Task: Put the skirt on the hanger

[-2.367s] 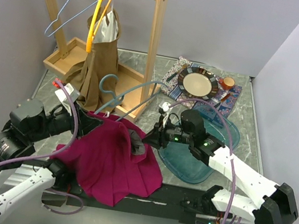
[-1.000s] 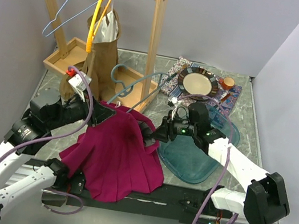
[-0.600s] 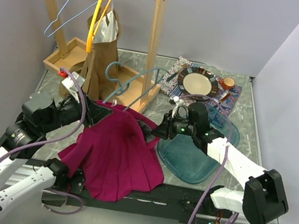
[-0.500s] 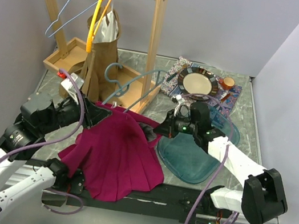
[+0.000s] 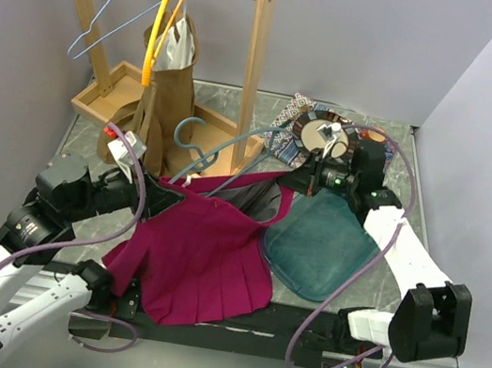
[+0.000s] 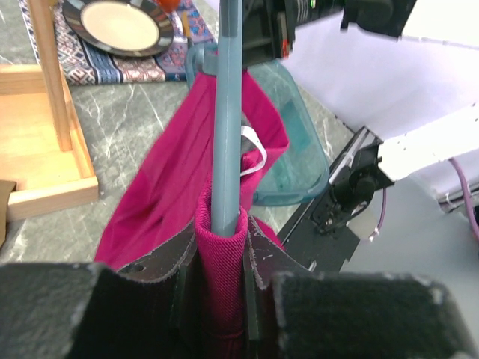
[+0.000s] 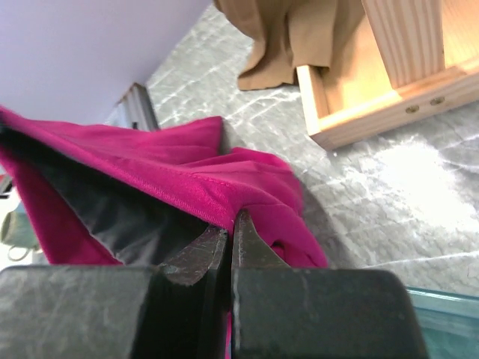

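The magenta skirt (image 5: 206, 248) lies spread between my two grippers, its dark lining showing at the stretched waistband. A grey-blue hanger (image 5: 198, 142) runs along that waistband, its hook pointing toward the rack. My left gripper (image 5: 157, 193) is shut on the skirt's waistband wrapped over one hanger end. In the left wrist view the hanger (image 6: 226, 112) rises out of the skirt (image 6: 217, 254) pinched in the left gripper (image 6: 223, 262). My right gripper (image 5: 299, 184) is shut on the waistband's other end. The right wrist view shows the right gripper (image 7: 229, 233) pinching the skirt's waistband.
The wooden rack (image 5: 256, 52) stands at the back left, carrying an orange hanger with a brown garment (image 5: 163, 84) and a light blue wire hanger (image 5: 115, 8). A teal tub (image 5: 321, 245) lies to the right of the skirt. A plate (image 5: 317, 135) on a patterned cloth sits behind it.
My right gripper has shut on the waistband and pulled it right and toward the back, stretching the skirt open along the hanger. The left gripper kept its grip and barely moved.
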You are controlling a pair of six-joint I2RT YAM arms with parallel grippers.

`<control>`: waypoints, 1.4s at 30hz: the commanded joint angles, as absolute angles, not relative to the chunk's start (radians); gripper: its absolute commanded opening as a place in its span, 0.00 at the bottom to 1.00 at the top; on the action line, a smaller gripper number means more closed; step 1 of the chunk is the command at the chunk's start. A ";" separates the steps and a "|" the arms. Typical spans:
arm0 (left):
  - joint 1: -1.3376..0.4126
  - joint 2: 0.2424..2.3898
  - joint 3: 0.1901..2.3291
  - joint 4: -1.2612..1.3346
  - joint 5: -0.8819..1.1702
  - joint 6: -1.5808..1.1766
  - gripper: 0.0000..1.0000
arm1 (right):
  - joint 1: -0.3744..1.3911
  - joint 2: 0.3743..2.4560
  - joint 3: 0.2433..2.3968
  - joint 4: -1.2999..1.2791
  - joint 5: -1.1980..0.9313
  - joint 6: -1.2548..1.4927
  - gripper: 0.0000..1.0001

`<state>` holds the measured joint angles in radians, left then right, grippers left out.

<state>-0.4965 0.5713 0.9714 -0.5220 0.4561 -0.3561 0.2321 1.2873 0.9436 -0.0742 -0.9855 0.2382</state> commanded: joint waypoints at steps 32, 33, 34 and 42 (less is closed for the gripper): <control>-0.494 0.603 1.039 -0.500 0.480 -0.216 0.01 | 0.343 1.294 0.854 -0.191 -1.129 -0.002 0.61; -0.492 0.601 1.039 -0.492 0.471 -0.222 0.01 | 0.356 1.269 0.815 -0.078 -1.127 0.046 0.64; -0.492 0.598 1.037 -0.483 0.460 -0.241 0.01 | 0.376 1.246 0.783 -0.039 -1.120 0.072 0.67; -0.492 0.614 1.032 -0.408 0.385 -0.302 0.01 | 0.488 1.126 0.700 -0.003 -0.780 0.158 0.70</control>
<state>-0.4973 0.6060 1.0031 -0.6079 0.4530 -0.2424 0.4393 1.1667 0.6983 -0.1066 -0.9447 0.1150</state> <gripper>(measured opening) 0.235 0.709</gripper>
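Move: The blue hanger's right end, towards which the skirt's right waistband corner is held stretched, lies about 5 cm ahead of the right hand and 8 cm above, roughly in line sideways. From that hand the basket's middle is about 9 cm right and 5 cm back, and the rack tray's near corner 16 cm left and 4 cm ahead, both some 20 cm lower. From the left hand the hanger end is about 16 cm ahead, 24 cm right, nearly level. The skirt's right waistband corner, at first still pinched in the right hand, is drawn about 2 cm farther right as those fingers part a little and shut again; then they open wide, let go and withdraw about 10 cm back, 6 cm down and 5 cm left, to beside the loose corner. The left hand keeps waistband and hanger pinched, sinking about 1.5 cm. ##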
